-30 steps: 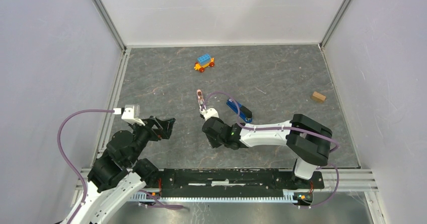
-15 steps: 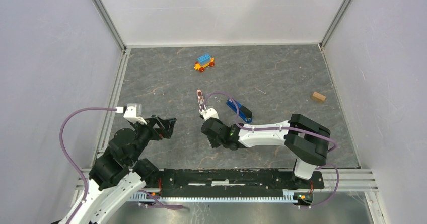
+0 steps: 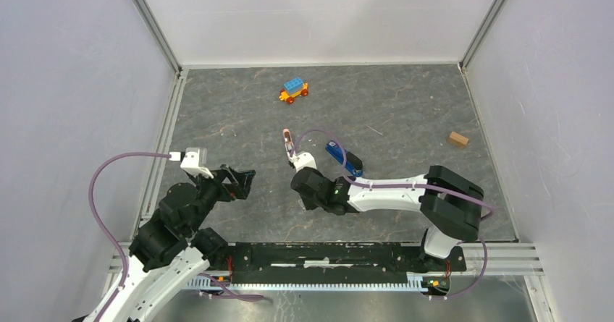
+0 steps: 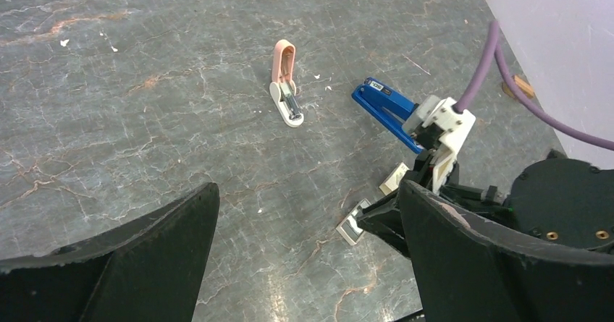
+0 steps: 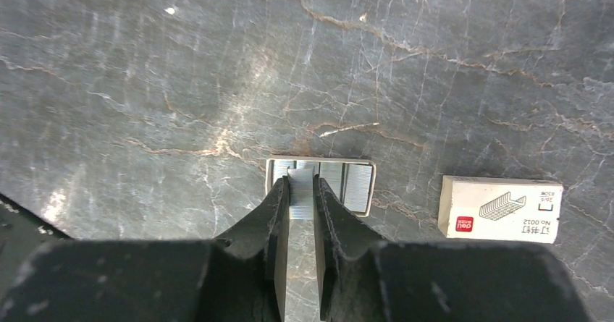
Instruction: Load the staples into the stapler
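Observation:
The dark-blue stapler [image 3: 344,158] lies on the grey table right of centre and also shows in the left wrist view [image 4: 386,104]. An open staple tray [image 5: 358,187] lies flat under my right gripper [image 5: 300,181], which is shut on a silver strip of staples [image 5: 300,197] just above it. From the left wrist view the right gripper [image 4: 373,219] reaches down onto the tray [image 4: 350,230]. In the top view the right gripper [image 3: 308,195] hides the tray. My left gripper [image 3: 241,181] is open and empty, left of the tray [image 4: 308,192].
The white staple-box sleeve [image 5: 501,209] lies right of the tray. A pink and white small stapler-like tool [image 3: 289,142] lies left of the blue stapler. A toy car [image 3: 293,90] stands at the back, a small brown block [image 3: 457,139] at the right.
My left arm has shifted slightly to the right, gripper still open. My right gripper has stayed over the tray with hardly any movement.

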Available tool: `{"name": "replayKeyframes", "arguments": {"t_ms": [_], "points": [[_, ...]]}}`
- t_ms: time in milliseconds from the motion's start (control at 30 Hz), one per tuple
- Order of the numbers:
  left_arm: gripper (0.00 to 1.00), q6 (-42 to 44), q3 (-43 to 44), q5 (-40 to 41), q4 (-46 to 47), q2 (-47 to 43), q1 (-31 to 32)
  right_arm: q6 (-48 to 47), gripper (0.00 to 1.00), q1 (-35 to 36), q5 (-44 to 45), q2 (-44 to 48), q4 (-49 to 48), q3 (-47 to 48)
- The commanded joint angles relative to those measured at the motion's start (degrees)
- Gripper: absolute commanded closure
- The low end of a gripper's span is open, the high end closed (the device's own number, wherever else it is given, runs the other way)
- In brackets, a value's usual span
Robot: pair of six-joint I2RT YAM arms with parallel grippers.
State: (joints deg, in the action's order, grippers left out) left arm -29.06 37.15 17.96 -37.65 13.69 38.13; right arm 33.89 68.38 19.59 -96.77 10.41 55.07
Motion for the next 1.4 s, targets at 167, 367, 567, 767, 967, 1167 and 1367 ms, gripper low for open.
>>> {"name": "replayKeyframes", "arguments": {"t_ms": [167,367,567,767,967,1167,1367], "points": [[0.00,3.22,0.76,0.99,0.24,-2.80,0.19,-1.58,0.80,-3.03,1.17,3.46,-0.83,5.82],[0.00,2.87,0.56,1.51,0.30,-4.73,0.19,-2.89,0.79,-7.35,1.30,-0.69,-1.80,12.29],[0.00,2.96,0.49,1.13,0.30,-4.83,0.20,-2.68,0.79,-10.78,1.50,-6.44,-2.10,18.92],[0.00,3.13,0.55,0.75,0.51,-4.63,0.21,0.06,0.78,-11.89,3.57,-10.45,-4.62,21.08],[0.00,3.13,0.49,0.68,0.47,-4.82,0.24,0.62,0.79,-12.62,2.93,-14.21,-8.72,22.71],[0.00,3.22,0.54,0.55,0.58,-4.82,0.19,0.79,0.79,-13.62,1.48,-16.92,-9.67,23.99],[0.00,3.26,0.51,0.49,0.58,-4.88,0.21,0.52,0.79,-14.33,1.32,-18.14,-9.98,24.12]]}}
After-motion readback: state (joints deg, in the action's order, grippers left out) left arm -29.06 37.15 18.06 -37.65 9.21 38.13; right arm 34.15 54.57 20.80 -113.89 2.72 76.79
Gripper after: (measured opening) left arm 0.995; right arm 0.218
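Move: Ahead of the right hand, which already pinches the staple strip just above the staple tray, the open pink stapler's middle lies about 20 cm out, 5 cm left and 2 cm lower. The tray is right below, 1 cm ahead and 1 cm right, 3 cm down; the staple box sits 5 cm ahead and 9 cm right, the blue stapler 15 cm ahead and 11 cm right. From the left hand the pink stapler lies some 21 cm ahead, 9 cm right, 20 cm below. Carrying the pinched staple strip away from the tray, the right hand arcs forward about 16 cm and some 5 cm left towards the pink stapler. It climbs about 7 cm over the first half, then sinks 4 cm again, slowing as it nears the stapler's near end. The wrist turns roughly 15 degrees clockwise and the fingertips tilt up a little; the grip stays shut. ##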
